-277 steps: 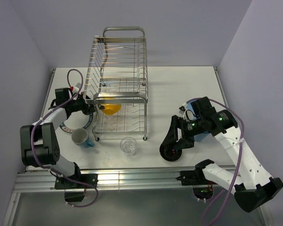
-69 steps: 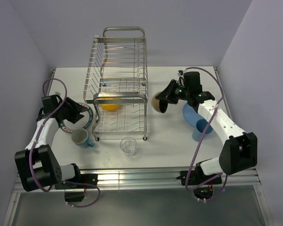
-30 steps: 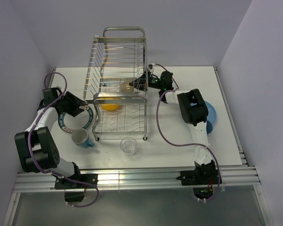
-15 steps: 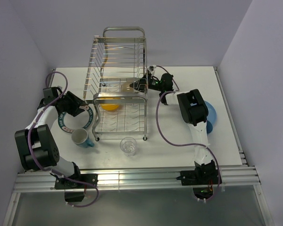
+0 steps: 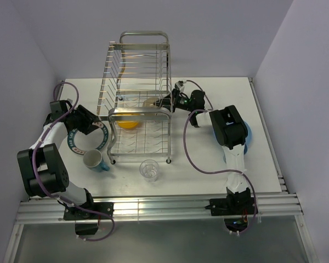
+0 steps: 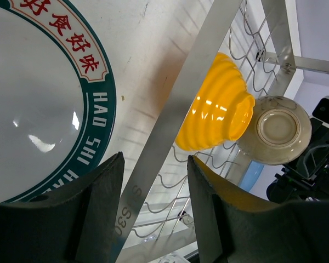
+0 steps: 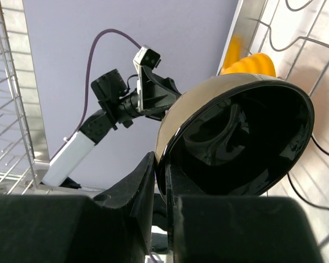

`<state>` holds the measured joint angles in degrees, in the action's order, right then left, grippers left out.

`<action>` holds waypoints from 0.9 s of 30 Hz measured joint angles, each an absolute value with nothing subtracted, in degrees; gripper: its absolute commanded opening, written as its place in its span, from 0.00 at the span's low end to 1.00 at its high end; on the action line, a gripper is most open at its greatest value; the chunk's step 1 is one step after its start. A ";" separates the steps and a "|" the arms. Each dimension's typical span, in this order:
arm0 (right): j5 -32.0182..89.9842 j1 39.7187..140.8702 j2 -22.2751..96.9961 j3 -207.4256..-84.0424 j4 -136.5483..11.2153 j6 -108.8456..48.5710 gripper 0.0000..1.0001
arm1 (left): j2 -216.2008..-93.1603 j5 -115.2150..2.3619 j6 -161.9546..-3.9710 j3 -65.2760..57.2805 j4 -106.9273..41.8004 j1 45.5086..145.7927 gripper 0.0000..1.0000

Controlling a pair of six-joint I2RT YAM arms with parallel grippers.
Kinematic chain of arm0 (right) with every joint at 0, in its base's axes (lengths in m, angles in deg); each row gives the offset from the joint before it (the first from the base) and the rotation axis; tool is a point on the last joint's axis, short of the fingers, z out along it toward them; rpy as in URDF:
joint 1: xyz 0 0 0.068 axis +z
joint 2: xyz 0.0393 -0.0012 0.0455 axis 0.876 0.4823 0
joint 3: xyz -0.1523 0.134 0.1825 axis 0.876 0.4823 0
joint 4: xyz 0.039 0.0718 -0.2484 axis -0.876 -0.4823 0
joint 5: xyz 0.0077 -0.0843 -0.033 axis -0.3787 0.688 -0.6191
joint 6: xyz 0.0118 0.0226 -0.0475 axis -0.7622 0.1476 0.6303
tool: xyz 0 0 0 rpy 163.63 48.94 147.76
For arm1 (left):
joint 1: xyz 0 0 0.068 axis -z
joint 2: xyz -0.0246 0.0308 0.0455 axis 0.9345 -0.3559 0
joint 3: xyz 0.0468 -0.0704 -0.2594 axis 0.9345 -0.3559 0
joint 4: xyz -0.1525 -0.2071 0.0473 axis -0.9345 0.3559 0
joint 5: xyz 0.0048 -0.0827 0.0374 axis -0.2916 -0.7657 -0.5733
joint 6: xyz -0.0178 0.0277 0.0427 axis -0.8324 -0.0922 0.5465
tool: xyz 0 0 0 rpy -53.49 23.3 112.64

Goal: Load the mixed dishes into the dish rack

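Observation:
The dish rack [image 5: 138, 82] stands at mid table, with the yellow-orange bowl [image 5: 127, 124] tipped on its lower tier. My right gripper [image 5: 163, 102] reaches into the rack from the right, shut on the rim of the beige bowl [image 5: 151, 102], which it holds on edge beside the yellow-orange bowl [image 7: 247, 64]. The wrist view shows the beige bowl's glossy inside [image 7: 238, 142] and the gripper [image 7: 163, 181] pinching its rim. My left gripper [image 5: 97, 126] hangs open over the white plate with green rim [image 5: 85, 143], close to the rack's left side. Its jaws [image 6: 153, 219] hold nothing.
A teal-and-white mug [image 5: 95, 160] lies near the plate, and a clear glass [image 5: 149, 169] stands in front of the rack. The blue plate [image 5: 247, 133] sits at the right, partly under my right arm. The rack's flat steel bar [image 6: 170, 137] runs just beyond my left fingers.
My right wrist has drawn back slightly to the right while the beige bowl stays inside the rack. The left gripper has hardly moved over the plate.

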<state>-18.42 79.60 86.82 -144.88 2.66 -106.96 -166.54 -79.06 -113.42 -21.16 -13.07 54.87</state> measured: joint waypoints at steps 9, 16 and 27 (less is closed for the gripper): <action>-16.37 77.35 84.61 -140.77 -5.21 -99.44 0.48 | -166.54 -79.78 -113.42 -21.16 -13.29 54.87 0.56; -16.30 76.06 83.59 -140.25 -9.82 -96.07 0.60 | -166.54 -79.83 -113.42 -21.16 -13.36 54.87 0.56; -16.06 76.17 83.06 -147.16 -22.39 -92.25 0.66 | -166.54 -79.85 -113.42 -20.90 -13.25 54.87 0.57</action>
<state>-16.06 76.17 83.06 -147.16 -22.39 -92.25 -166.54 -79.85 -113.42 -20.90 -13.25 54.87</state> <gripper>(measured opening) 0.656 0.567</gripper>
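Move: The black bowl is already in my right fingers; it is going to the rack's lower wires, about 4 cm left of that hand, level with it front to back and some 7 cm lower. The yellow bowl sits about 13 cm to the left, 6 cm back and 6 cm below; the rack's right side frame is roughly 4 cm to the right, level front to back. From my left hand that spot is about 23 cm right, 8 cm forward, near the same height. I open my right fingers wide and let go of the black bowl's rim while drawing the hand about 3 cm right, towards the rack's right side, and sinking roughly 4 cm, the fingertips tipping down some 10 degrees. Then I ease forward a couple of centimetres and slightly up, fingers open. ##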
